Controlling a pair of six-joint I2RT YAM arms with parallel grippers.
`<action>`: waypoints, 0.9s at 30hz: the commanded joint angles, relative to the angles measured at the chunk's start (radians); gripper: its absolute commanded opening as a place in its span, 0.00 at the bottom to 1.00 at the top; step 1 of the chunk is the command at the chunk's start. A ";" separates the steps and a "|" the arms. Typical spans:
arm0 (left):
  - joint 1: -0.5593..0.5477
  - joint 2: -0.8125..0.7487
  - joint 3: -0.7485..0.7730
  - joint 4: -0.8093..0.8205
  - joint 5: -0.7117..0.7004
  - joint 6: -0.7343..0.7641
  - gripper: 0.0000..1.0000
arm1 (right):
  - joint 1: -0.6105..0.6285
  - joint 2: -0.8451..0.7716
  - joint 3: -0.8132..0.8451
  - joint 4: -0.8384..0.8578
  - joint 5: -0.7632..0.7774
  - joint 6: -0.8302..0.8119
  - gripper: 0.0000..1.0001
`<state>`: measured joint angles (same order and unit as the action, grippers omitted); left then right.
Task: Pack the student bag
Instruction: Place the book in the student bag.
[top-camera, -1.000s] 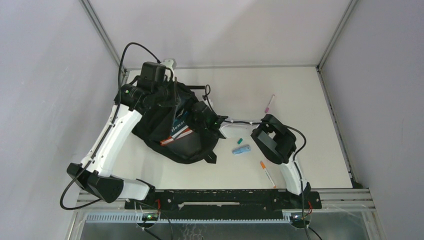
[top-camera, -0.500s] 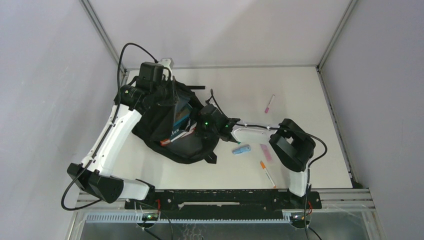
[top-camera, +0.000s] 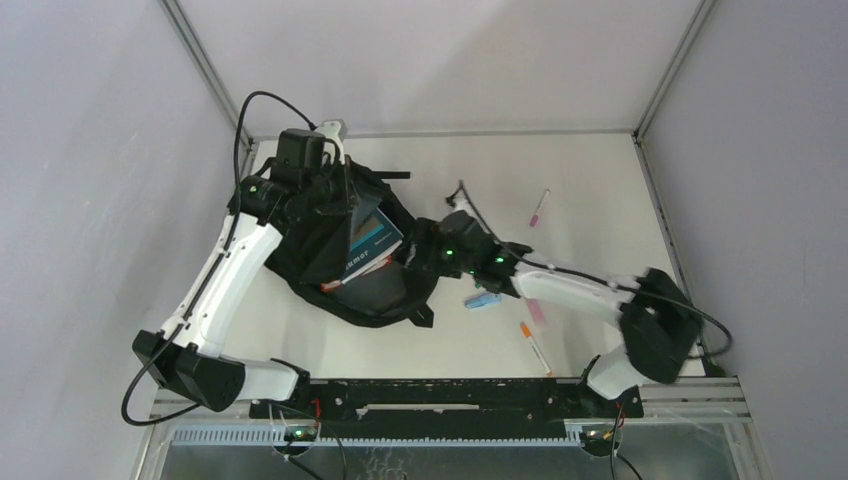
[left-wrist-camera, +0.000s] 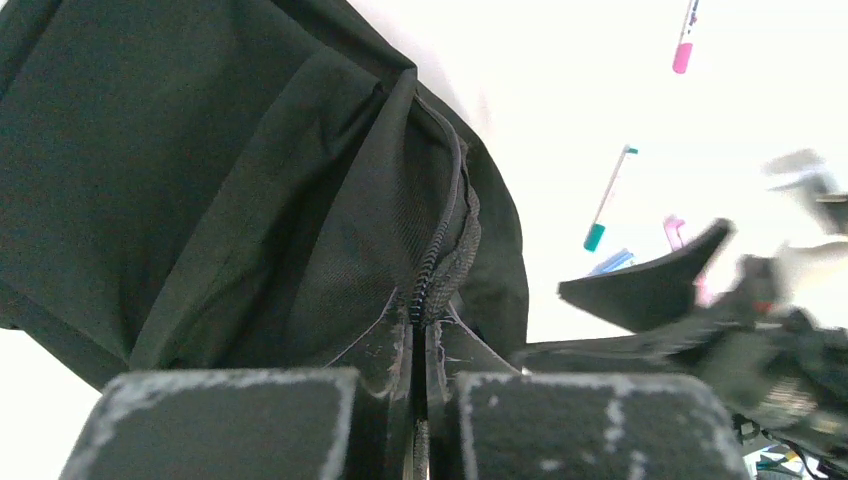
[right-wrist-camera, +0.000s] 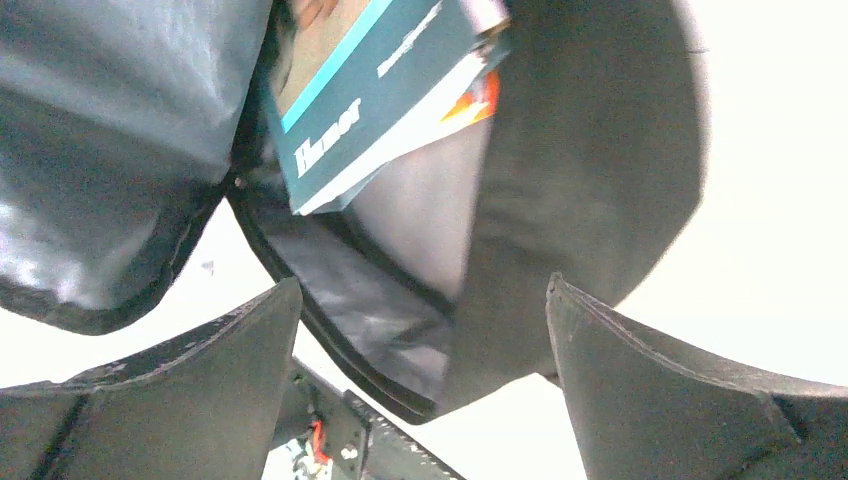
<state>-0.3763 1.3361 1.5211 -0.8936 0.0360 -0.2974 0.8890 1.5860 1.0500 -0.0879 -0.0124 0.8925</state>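
The student bag (top-camera: 320, 255), black and soft, lies at the left of the table with its mouth held up. My left gripper (top-camera: 337, 187) is shut on the bag's zip edge (left-wrist-camera: 428, 285), the zip teeth pinched between its pads. A teal book (top-camera: 372, 238) and other books under it stick out of the opening; the right wrist view shows the teal book (right-wrist-camera: 385, 95) inside the bag (right-wrist-camera: 590, 150). My right gripper (top-camera: 432, 256) hangs open just right of the opening, nothing between its fingers (right-wrist-camera: 640, 370).
Loose on the table right of the bag lie a pink pen (top-camera: 540, 207), an orange pen (top-camera: 534, 347), a blue item (top-camera: 483, 299) and a small pink piece (top-camera: 536, 311). A teal-capped pen (left-wrist-camera: 606, 202) shows in the left wrist view. Walls close in the table.
The right gripper drew back to the right from the bag's mouth and its elbow swung out right. The teal book now shows more plainly inside the bag. The left gripper kept its hold.
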 joint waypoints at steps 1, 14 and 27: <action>0.006 -0.053 -0.064 0.108 0.075 -0.017 0.00 | -0.066 -0.278 -0.124 -0.094 0.303 -0.037 0.99; -0.085 0.096 -0.161 0.217 0.245 -0.061 0.00 | -0.440 -0.642 -0.409 -0.356 0.341 -0.047 0.96; -0.130 0.172 0.053 0.074 0.375 0.059 0.62 | -0.501 -0.534 -0.436 -0.437 0.233 -0.085 0.95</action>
<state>-0.5117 1.6073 1.5009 -0.8276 0.4122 -0.2829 0.3801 1.0168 0.6155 -0.5087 0.2596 0.8310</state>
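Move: The left hand, shut on the raised flap, is taking it to the right rim of the bag's opening, about 13 cm to its right, 3 cm back and 20 cm below. The blue Humor book in the bag lies 5 cm back, 2 cm right and 21 cm below. From the open right hand, the pink highlighter is 30 cm right and 11 cm back, the green marker 21 cm right and 3 cm back, the small blue item 19 cm right and 10 cm back, all 13 cm below. Rightwards and down, the left hand draws the held flap about 11 cm across the bag's opening towards its right rim, swinging clockwise, then opens, lets go of the flap and starts to rise slightly. Meanwhile the empty right hand sweeps nearly 30 cm right, away from the bag towards the pink highlighter, rising at first and then sinking, turning some 40 degrees clockwise with its fingers staying wide. ##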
